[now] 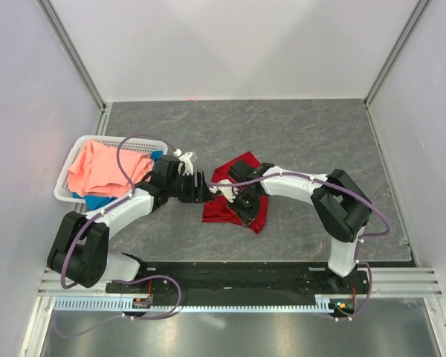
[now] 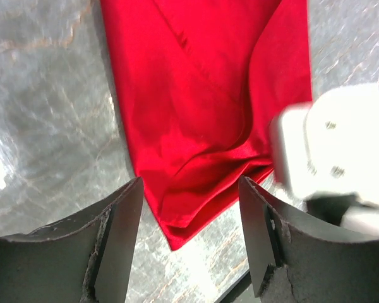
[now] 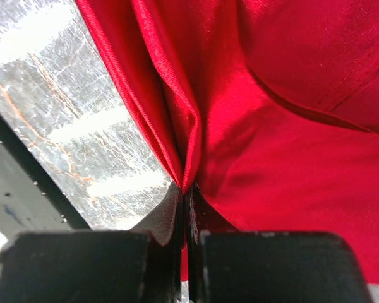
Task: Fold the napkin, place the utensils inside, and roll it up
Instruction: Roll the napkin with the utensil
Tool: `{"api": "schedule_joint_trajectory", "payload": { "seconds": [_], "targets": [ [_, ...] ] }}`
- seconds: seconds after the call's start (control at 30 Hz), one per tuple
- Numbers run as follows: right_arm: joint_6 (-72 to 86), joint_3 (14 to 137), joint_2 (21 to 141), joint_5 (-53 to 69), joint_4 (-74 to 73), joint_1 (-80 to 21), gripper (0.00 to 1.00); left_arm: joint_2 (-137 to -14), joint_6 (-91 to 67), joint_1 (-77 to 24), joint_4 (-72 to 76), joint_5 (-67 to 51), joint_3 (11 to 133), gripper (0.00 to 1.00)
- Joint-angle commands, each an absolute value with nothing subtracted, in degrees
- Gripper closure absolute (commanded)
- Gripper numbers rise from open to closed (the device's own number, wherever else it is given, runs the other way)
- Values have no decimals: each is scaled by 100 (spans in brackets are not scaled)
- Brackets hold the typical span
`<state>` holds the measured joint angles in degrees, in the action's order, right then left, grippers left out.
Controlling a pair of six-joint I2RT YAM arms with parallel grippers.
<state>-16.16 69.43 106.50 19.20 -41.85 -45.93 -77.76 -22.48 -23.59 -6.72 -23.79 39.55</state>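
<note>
The deep red napkin (image 1: 218, 210) lies crumpled on the grey table between the two arms. My left gripper (image 1: 205, 190) is at its left edge, open; in the left wrist view a folded corner of the napkin (image 2: 196, 126) reaches between the spread fingers (image 2: 120, 240) without touching them. My right gripper (image 1: 241, 202) sits at the cloth's front edge, shut on a pinched fold of the napkin (image 3: 189, 126), which rises from the jaws in a ridge. The utensils are out of view.
A white basket (image 1: 65, 192) at the left holds a salmon-pink cloth (image 1: 104, 169) and a blue cloth (image 1: 97, 201). Grey walls stand on both sides and at the back. A white part of the right arm (image 2: 341, 145) is close beside my left fingers.
</note>
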Motion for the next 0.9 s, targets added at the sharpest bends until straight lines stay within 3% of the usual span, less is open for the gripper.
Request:
{"api": "schedule_joint_trajectory", "payload": {
  "seconds": [0.0,0.4,0.67,0.87],
  "targets": [
    [-1775,7040,10845,2837,-4113,-4334,100,-7603,-2522,-2373,-413,-2268,3692,31],
    [-1881,7189,11338,3287,-4096,-3973,100,-6760,-2882,-2391,-167,-2698,2849,30],
    [-1854,7181,11355,3322,-4105,-3964,100,-6056,-3673,-2513,-26,-3708,2110,29],
    [-1846,7189,11382,3340,-4113,-3964,100,-6291,-4094,-2768,972,-4008,1732,29]
  ]
}}
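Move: The napkin's near-left corner lies some 7 cm back from the left gripper, about level sideways and 6 cm below it. The right gripper's pinch on the napkin's near edge is roughly 8 cm back and 11 cm to the right of the left gripper; the basket's middle is about 25 cm left and 7 cm ahead. From the right gripper, that same corner lies about 12 cm to the left, neither ahead nor back, 1 cm lower. Bring the open left gripper back about 10 cm, past the napkin's near-left corner to its near side, ending slightly lower and swinging the fingers some 15 degrees farther to the right. Meanwhile keep the right fingers shut on the near edge, almost in place, and tilt that wrist some 15 degrees so its tips point more back and left. ##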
